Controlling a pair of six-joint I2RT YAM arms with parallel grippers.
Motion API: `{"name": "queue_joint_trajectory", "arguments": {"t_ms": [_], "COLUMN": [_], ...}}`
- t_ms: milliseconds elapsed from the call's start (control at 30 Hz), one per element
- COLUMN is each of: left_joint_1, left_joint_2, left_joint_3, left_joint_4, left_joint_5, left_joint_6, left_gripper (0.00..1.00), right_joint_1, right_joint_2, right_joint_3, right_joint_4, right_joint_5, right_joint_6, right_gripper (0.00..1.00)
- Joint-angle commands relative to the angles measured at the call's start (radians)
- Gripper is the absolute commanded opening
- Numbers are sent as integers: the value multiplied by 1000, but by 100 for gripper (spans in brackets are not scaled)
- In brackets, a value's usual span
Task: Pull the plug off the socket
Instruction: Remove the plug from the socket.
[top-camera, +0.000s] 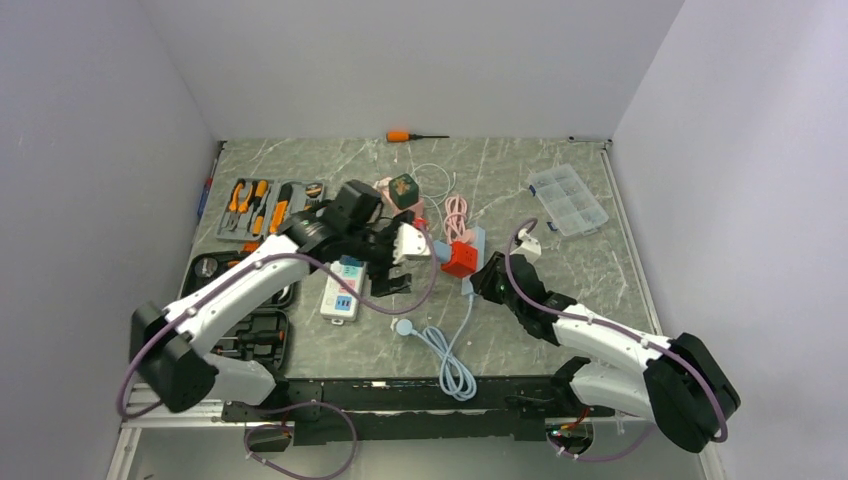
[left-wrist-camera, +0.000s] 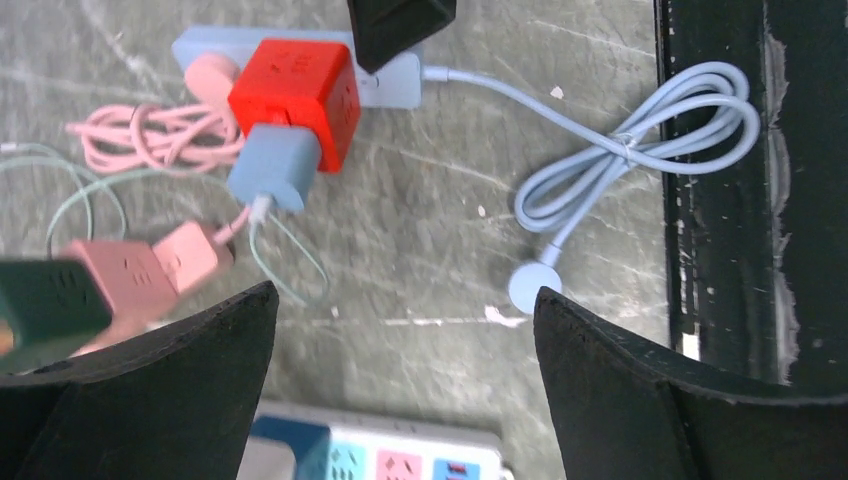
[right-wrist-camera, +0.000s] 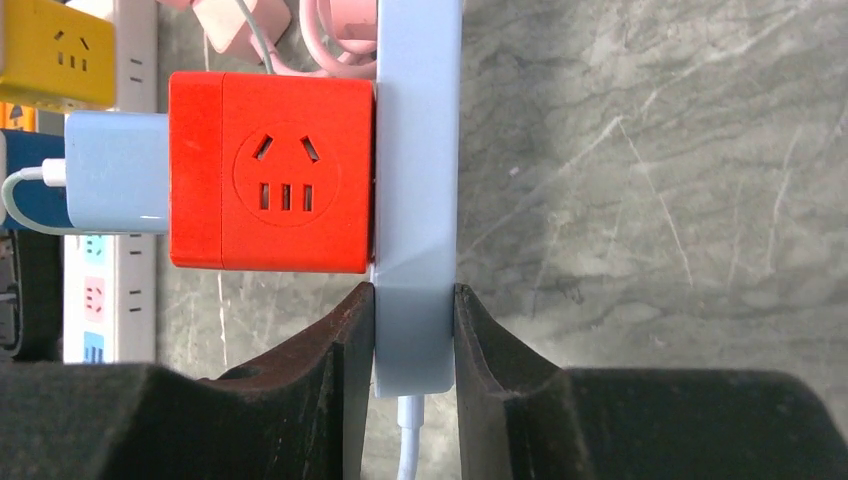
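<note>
A red cube plug (right-wrist-camera: 270, 185) (top-camera: 459, 258) sits plugged into a light blue socket strip (right-wrist-camera: 418, 150) (top-camera: 478, 238) lying on the table. A pale blue charger (right-wrist-camera: 115, 170) (left-wrist-camera: 275, 167) sticks out of the cube's side. My right gripper (right-wrist-camera: 414, 300) (top-camera: 487, 280) is shut on the strip's cable end, one finger pressed to each long side, just below the cube. My left gripper (left-wrist-camera: 405, 300) (top-camera: 395, 262) hangs wide open above the table, left of the cube (left-wrist-camera: 295, 100), with nothing between its fingers.
A white strip with coloured sockets (left-wrist-camera: 385, 455) (top-camera: 340, 290) lies under the left gripper. Pink (left-wrist-camera: 120, 275) and green (left-wrist-camera: 45, 310) cubes and a pink cable (left-wrist-camera: 150, 140) lie beside it. The strip's blue cable (top-camera: 450, 365) coils near the front edge. A tool case (top-camera: 265, 205) and a clear box (top-camera: 568, 198) sit further back.
</note>
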Motion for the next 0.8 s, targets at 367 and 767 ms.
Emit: {"name": "queue_joint_trajectory", "arguments": {"t_ms": [367, 767], "left_joint_1": [-138, -197], "left_joint_2": [468, 635], "left_joint_3": [306, 352], "left_joint_4": [102, 115], "left_joint_5": [-9, -50], "left_joint_6": [220, 314], "left_gripper": [99, 99], "right_joint_1": [49, 49], "right_joint_2": [-115, -58], "right_joint_3": [-66, -92], "right_joint_4": [-141, -31], "right_joint_5": [72, 60], "right_joint_6": [-47, -79], "right_gripper": [0, 0]}}
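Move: The light-blue plug lies about 10 cm to the left hand's right, 7 cm ahead and 10 cm below. The red cube it is plugged into sits some 4 cm farther right and 1 cm nearer than the plug. A pink cord coil lies on the table about 8 cm beyond the plug and 3 cm to its right. For the right hand, already gripping the blue socket strip, the plug is some 6 cm ahead, 9 cm left and slightly higher. Swing the wide-open left gripper right and down, about 12 cm across and 10 cm lower, with some 4 cm forward, towards the plug on the red cube; turn it about 20 degrees clockwise as it sinks, fingers still open. Meanwhile keep the right fingers shut on the socket strip and ease it back and down 2 to 3 cm, stopping the backward draw halfway. ##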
